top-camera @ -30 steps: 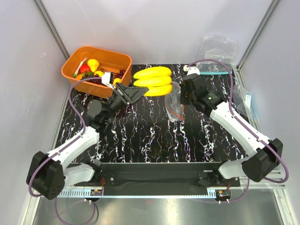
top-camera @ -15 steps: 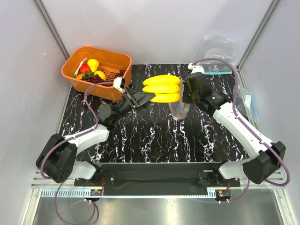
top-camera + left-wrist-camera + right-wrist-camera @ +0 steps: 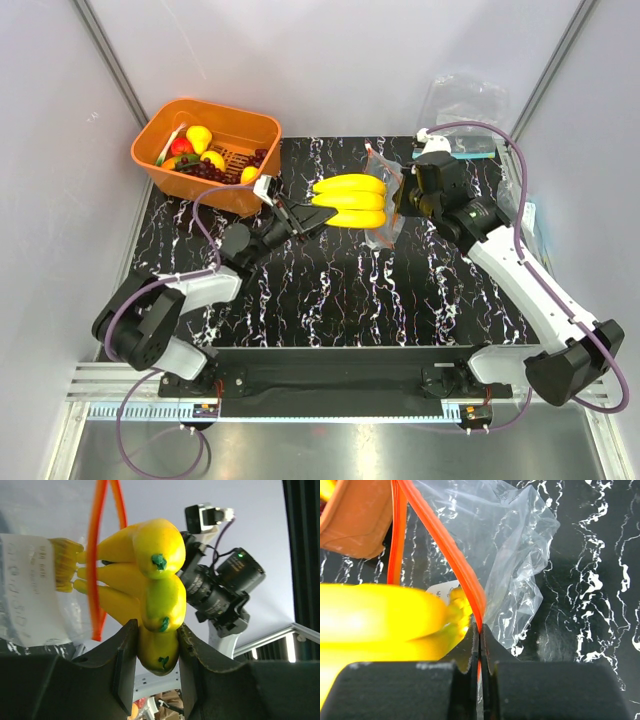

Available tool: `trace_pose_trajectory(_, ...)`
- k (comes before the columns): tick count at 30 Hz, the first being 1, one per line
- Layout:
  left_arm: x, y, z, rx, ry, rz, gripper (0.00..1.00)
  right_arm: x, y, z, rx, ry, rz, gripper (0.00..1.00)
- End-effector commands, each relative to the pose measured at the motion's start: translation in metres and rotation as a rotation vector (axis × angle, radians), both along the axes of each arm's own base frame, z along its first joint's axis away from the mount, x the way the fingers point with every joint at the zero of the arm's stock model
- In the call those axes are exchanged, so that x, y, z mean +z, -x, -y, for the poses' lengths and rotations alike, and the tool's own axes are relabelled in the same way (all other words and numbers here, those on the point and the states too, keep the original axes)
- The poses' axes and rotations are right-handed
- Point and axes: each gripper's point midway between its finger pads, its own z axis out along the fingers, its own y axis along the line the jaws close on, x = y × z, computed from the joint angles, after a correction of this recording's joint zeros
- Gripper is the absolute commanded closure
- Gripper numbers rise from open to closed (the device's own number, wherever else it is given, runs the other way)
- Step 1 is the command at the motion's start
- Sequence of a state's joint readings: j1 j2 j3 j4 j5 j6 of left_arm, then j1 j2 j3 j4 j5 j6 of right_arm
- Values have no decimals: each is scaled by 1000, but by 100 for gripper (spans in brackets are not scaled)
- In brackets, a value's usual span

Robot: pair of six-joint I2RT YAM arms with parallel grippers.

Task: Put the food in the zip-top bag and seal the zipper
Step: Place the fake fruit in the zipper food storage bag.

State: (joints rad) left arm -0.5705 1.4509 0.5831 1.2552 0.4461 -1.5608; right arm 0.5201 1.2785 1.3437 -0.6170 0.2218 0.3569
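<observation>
A yellow banana bunch (image 3: 350, 201) hangs above the black mat, and my left gripper (image 3: 308, 214) is shut on its blunt end. In the left wrist view the bananas (image 3: 157, 575) sit between the jaws (image 3: 156, 630), and their stems pass through the red-orange zipper (image 3: 95, 570) loop of the zip-top bag (image 3: 30, 595). My right gripper (image 3: 402, 200) holds the clear bag (image 3: 383, 215) up, shut on the zipper (image 3: 455, 560) edge at its jaws (image 3: 480, 630). The banana stem (image 3: 457, 607) lies beside that strip. Grapes (image 3: 205, 172) and a lemon-like piece (image 3: 199, 136) lie in the basket.
The orange basket (image 3: 145, 150) with more toy fruit stands at the back left, on the corner of the mat. Spare clear bags (image 3: 465, 100), one with a teal strip (image 3: 470, 154), lie at the back right. White walls close in the left, back and right sides.
My left gripper has carried the bananas to the right, up to the bag's mouth. My right gripper has raised the bag and shifted it right and back.
</observation>
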Motion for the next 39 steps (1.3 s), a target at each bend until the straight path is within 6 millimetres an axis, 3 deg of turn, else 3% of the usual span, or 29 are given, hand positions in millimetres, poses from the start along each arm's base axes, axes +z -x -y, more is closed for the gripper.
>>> trace_pose_trajectory(1, 31, 2, 1, 21, 38, 163, 76, 25, 4, -7, 40, -71, 49, 100)
trace_pose_trajectory(2, 21, -2, 7, 18, -20, 164, 76, 23, 7, -7, 48, -65, 35, 100)
trace_pose_trajectory(4, 27, -7, 14, 19, -74, 205, 76, 20, 10, -11, 79, -61, 12, 100)
trace_pose_trajectory(5, 12, -11, 20, 20, -161, 210, 76, 16, 13, -11, 87, -50, -10, 100)
trace_pose_trajectory(7, 22, -15, 26, 24, -215, 270, 75, 15, 16, -12, 108, -42, -22, 100)
trace_pose_trajectory(8, 7, -19, 30, 18, -302, 274, 75, 12, 18, -11, 111, -31, -37, 100)
trace_pose_trajectory(16, -16, -35, 45, 6, -611, 346, 73, 7, 31, -19, 190, -44, -64, 100)
trace_pose_trajectory(19, -20, -35, 53, 11, -759, 408, 73, 4, 31, -19, 200, -33, -73, 100)
trace_pose_trajectory(20, -34, -28, 54, -24, -839, 427, 72, 3, 32, -18, 200, -26, -78, 100)
trace_pose_trajectory(21, -25, -30, 57, -20, -855, 458, 72, 2, 31, -16, 195, -14, -79, 100)
trace_pose_trajectory(23, -37, -27, 55, -59, -927, 480, 72, 4, 32, -15, 194, -3, -75, 100)
trace_pose_trajectory(25, -34, -26, 56, -84, -952, 512, 72, 7, 32, -13, 197, 4, -67, 100)
trace_pose_trajectory(26, -49, -24, 53, -124, -1011, 517, 72, 8, 32, -13, 197, 7, -65, 100)
trace_pose_trajectory(28, -47, -25, 55, -133, -1063, 558, 72, 10, 32, -12, 203, 16, -58, 100)
trace_pose_trajectory(29, -62, -21, 53, -168, -1131, 561, 72, 9, 32, -11, 201, 23, -60, 100)
trace_pose_trajectory(31, -64, -24, 51, -143, -1198, 581, 72, 13, 30, -8, 188, 33, -49, 100)
trace_pose_trajectory(39, -74, -15, 60, -183, -1294, 682, 71, 28, 33, -18, 235, -12, -32, 100)
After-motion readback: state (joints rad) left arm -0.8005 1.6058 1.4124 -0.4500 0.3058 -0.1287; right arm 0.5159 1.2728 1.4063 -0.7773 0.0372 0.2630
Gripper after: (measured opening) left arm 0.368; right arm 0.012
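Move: The left hand already grips the bananas, their far end just at the zip-top bag's mouth, whose middle lies about 11 cm to this hand's right, 5 cm ahead and 4 cm lower. The right gripper pinches the orange rim beyond it; for that hand the mouth's middle is some 4 cm left, level ahead and 1 cm lower. The orange basket stands roughly 30 cm left of the left hand, 22 cm ahead, 20 cm below. Left hand takes the bananas 10 cm down, 5 right, tipping them into the bag; right draws its rim back. ##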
